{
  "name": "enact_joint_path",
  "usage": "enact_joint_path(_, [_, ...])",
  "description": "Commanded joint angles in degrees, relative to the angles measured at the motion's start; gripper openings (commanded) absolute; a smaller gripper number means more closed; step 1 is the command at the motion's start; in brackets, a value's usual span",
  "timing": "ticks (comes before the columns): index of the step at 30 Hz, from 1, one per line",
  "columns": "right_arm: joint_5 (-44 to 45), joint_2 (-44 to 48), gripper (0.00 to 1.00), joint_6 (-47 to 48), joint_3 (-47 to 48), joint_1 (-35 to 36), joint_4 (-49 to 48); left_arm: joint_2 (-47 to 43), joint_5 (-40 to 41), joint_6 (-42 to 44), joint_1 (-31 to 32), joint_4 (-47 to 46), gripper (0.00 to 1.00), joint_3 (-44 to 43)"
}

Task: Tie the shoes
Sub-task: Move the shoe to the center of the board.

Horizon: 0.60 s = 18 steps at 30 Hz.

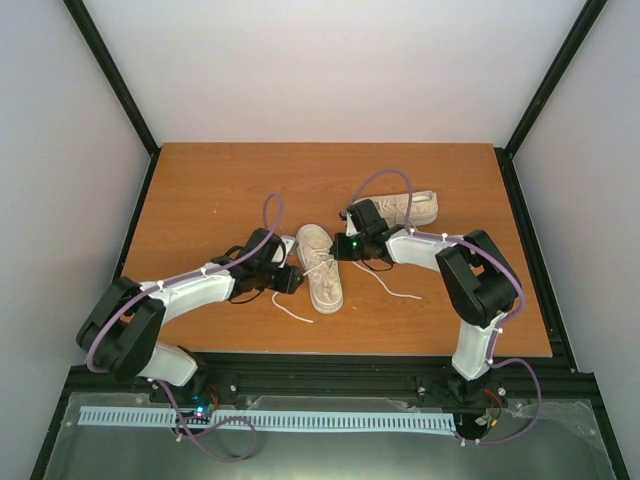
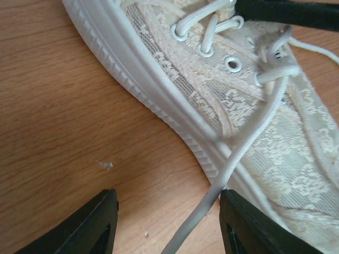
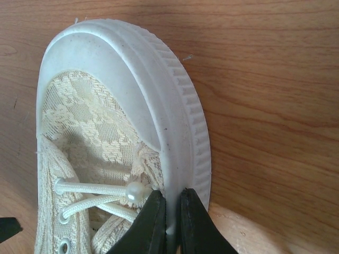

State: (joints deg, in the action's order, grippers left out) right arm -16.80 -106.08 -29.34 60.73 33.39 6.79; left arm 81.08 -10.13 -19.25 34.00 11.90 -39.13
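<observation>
One cream lace-patterned shoe (image 1: pixel 322 270) lies mid-table, the other shoe (image 1: pixel 412 208) at the back right. My left gripper (image 1: pixel 295 280) (image 2: pixel 168 198) sits low at the near shoe's (image 2: pixel 296 137) left side. It is open, and a white lace (image 2: pixel 249 137) runs from the eyelets down between its fingers, touching the right one. My right gripper (image 1: pixel 342 247) (image 3: pixel 170 198) is over the same shoe (image 3: pixel 90 121) by the eyelets, shut with a thin white strip of lace pinched between its pads. One of its fingers (image 2: pixel 286 11) shows above the eyelets.
The wooden table (image 1: pixel 220 200) is boxed in by white walls and black frame posts. Loose lace ends trail toward the front (image 1: pixel 295 312) and the right (image 1: pixel 395 288) of the near shoe. A small pearl bead (image 3: pixel 135 191) sits by the right fingertips.
</observation>
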Motion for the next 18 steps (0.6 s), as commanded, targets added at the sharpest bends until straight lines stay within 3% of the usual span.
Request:
enact_joint_path(1, [-1.2, 1.0, 0.06, 1.6, 0.8, -0.5, 0.2, 3.0, 0.3, 1.3, -0.4, -2.5, 0.53, -0.6])
enact_joint_path(3, [-1.1, 1.7, 0.13, 1.9, 0.6, -0.7, 0.5, 5.1, -0.5, 1.6, -0.4, -2.9, 0.48, -1.2])
enact_joint_path(8, [-1.2, 5.8, 0.35, 3.2, -1.5, -2.1, 1.4, 6.5, -0.5, 0.7, -0.5, -4.9, 0.08, -1.4])
enact_joint_path(13, [3.8, 13.3, 0.62, 7.4, -6.9, -2.8, 4.5, 3.9, 1.3, 0.5, -0.4, -5.7, 0.01, -1.0])
enact_joint_path(18, [11.5, 18.9, 0.66, 9.9, -12.3, -2.6, 10.8, 3.1, 1.2, 0.1, -0.4, -4.9, 0.01, -1.1])
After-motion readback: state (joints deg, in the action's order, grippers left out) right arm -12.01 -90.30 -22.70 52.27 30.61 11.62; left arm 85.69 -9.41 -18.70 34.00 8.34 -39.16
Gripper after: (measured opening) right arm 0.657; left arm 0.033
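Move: The left fingers, half open, straddle the left lace, which passes about 3 cm below and 1 cm to the right of them; its loose end lies roughly 10 cm back and 3 cm right. The shoe's middle is some 5 cm right of that hand and 2 cm ahead. From the right hand, shut at the shoe's right side, its middle lies about 3 cm back and 3 cm left; the right lace 4 cm back, 7 cm right, and the other shoe 10 cm ahead, 14 cm right. The left hand sinks about 3 cm beside the shoe while its half-open fingers shut on the left lace and pinch it, then lifts about 1.5 cm, edging slightly forward and keeping the lace. The right hand, at first still against the shoe's right side, opens to about two-thirds, lets go, and draws off about 5 cm to the right, rising some 4 cm and easing back about 2 cm, clear of the shoe and out over where the right lace runs. ##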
